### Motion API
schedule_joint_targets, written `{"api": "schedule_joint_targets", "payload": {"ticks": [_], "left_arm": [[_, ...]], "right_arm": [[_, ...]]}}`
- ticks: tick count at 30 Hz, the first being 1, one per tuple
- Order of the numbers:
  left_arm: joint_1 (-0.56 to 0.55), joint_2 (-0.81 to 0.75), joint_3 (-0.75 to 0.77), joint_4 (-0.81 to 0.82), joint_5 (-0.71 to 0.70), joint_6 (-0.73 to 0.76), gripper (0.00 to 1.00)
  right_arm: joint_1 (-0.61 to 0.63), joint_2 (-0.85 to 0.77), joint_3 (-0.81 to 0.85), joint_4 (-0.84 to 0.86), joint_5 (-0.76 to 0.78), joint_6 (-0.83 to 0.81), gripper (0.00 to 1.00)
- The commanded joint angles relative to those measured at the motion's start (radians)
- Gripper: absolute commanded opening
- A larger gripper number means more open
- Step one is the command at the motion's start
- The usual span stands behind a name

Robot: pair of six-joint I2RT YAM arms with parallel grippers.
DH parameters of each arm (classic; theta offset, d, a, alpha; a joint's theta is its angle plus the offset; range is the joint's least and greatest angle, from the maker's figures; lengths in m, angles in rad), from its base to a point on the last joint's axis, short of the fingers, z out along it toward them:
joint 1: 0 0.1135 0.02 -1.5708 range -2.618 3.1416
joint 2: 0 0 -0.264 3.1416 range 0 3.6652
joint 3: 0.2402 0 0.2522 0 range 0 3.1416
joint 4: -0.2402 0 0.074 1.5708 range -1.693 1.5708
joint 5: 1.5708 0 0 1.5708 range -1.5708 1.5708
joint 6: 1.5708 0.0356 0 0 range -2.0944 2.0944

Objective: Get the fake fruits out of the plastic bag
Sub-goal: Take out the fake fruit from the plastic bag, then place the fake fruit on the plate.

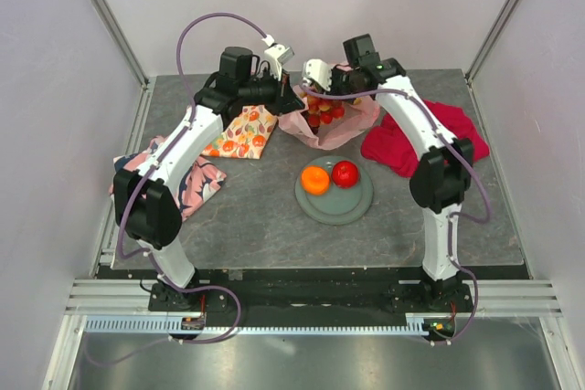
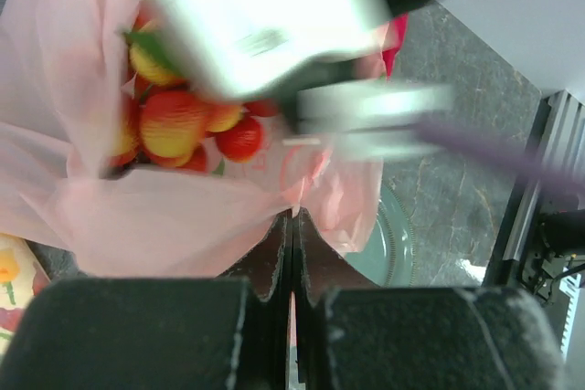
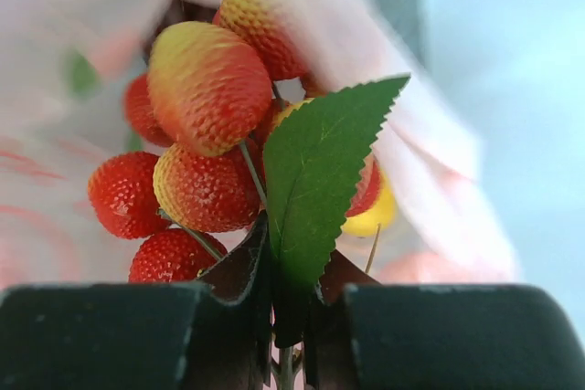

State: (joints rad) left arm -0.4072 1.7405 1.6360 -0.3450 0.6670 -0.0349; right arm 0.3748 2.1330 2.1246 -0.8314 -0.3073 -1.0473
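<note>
The pale-pink plastic bag sits at the back of the table with its mouth open. My left gripper is shut on the bag's edge and holds it up. Inside lies a bunch of red-and-yellow berry-like fake fruits with a green leaf. My right gripper reaches into the bag mouth and is shut on the bunch's stem and leaf base. From above, both grippers meet at the bag, left and right. An orange and a red apple rest on the green plate.
A solid red cloth lies right of the bag. A fruit-printed orange-and-white cloth lies left of it. A pink-and-navy cloth sits at the table's left edge. The plate is just in front of the bag.
</note>
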Motion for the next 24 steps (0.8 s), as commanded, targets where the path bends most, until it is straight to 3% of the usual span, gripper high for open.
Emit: {"api": "schedule_joint_targets", "payload": {"ticks": [1, 6, 13, 19, 24], "left_arm": [[0.004, 0.031, 0.051, 0.031, -0.047, 0.010, 0.02], [0.016, 0.071, 0.097, 0.041, -0.104, 0.003, 0.02], [0.030, 0.088, 0.151, 0.055, -0.133, -0.013, 0.02], [0.038, 0.080, 0.151, 0.060, -0.109, -0.034, 0.02], [0.042, 0.070, 0.142, 0.058, -0.093, -0.031, 0.02]], "right_arm": [[0.010, -0.166, 0.005, -0.055, -0.099, 0.148, 0.13], [0.010, -0.258, 0.002, -0.155, -0.131, 0.254, 0.13], [0.010, -0.462, -0.127, -0.215, -0.068, 0.259, 0.12], [0.096, -0.714, -0.322, -0.265, -0.144, 0.271, 0.11], [0.239, -0.837, -0.667, -0.169, -0.151, 0.303, 0.11]]}}
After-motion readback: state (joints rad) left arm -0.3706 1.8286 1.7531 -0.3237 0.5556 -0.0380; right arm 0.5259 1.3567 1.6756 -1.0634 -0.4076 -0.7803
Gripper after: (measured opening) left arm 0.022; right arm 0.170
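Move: The right hand already pinches the stem of the red-yellow fruit bunch in the bag's mouth; the plastic bag's middle lies about 12 cm below it and 5 cm back, 2 cm left. Its goal, the plate, is some 26 cm back, 1 cm left and 18 cm lower. On it sit the red fruit, 22 back and 2 right, and the orange, 24 back and 6 left. From the left hand the plate lies 18 cm back, 10 right, 27 below. Up first, by about 11 cm, and already drawing back, the right hand then pulls quickly towards the plate, some 24 cm back in all, its wrist tilting slightly and its fingers keeping their pinch on the stem. The left hand, still gripping the bag's rim, shifts about 5 cm forward, dipping a little before rising again. ##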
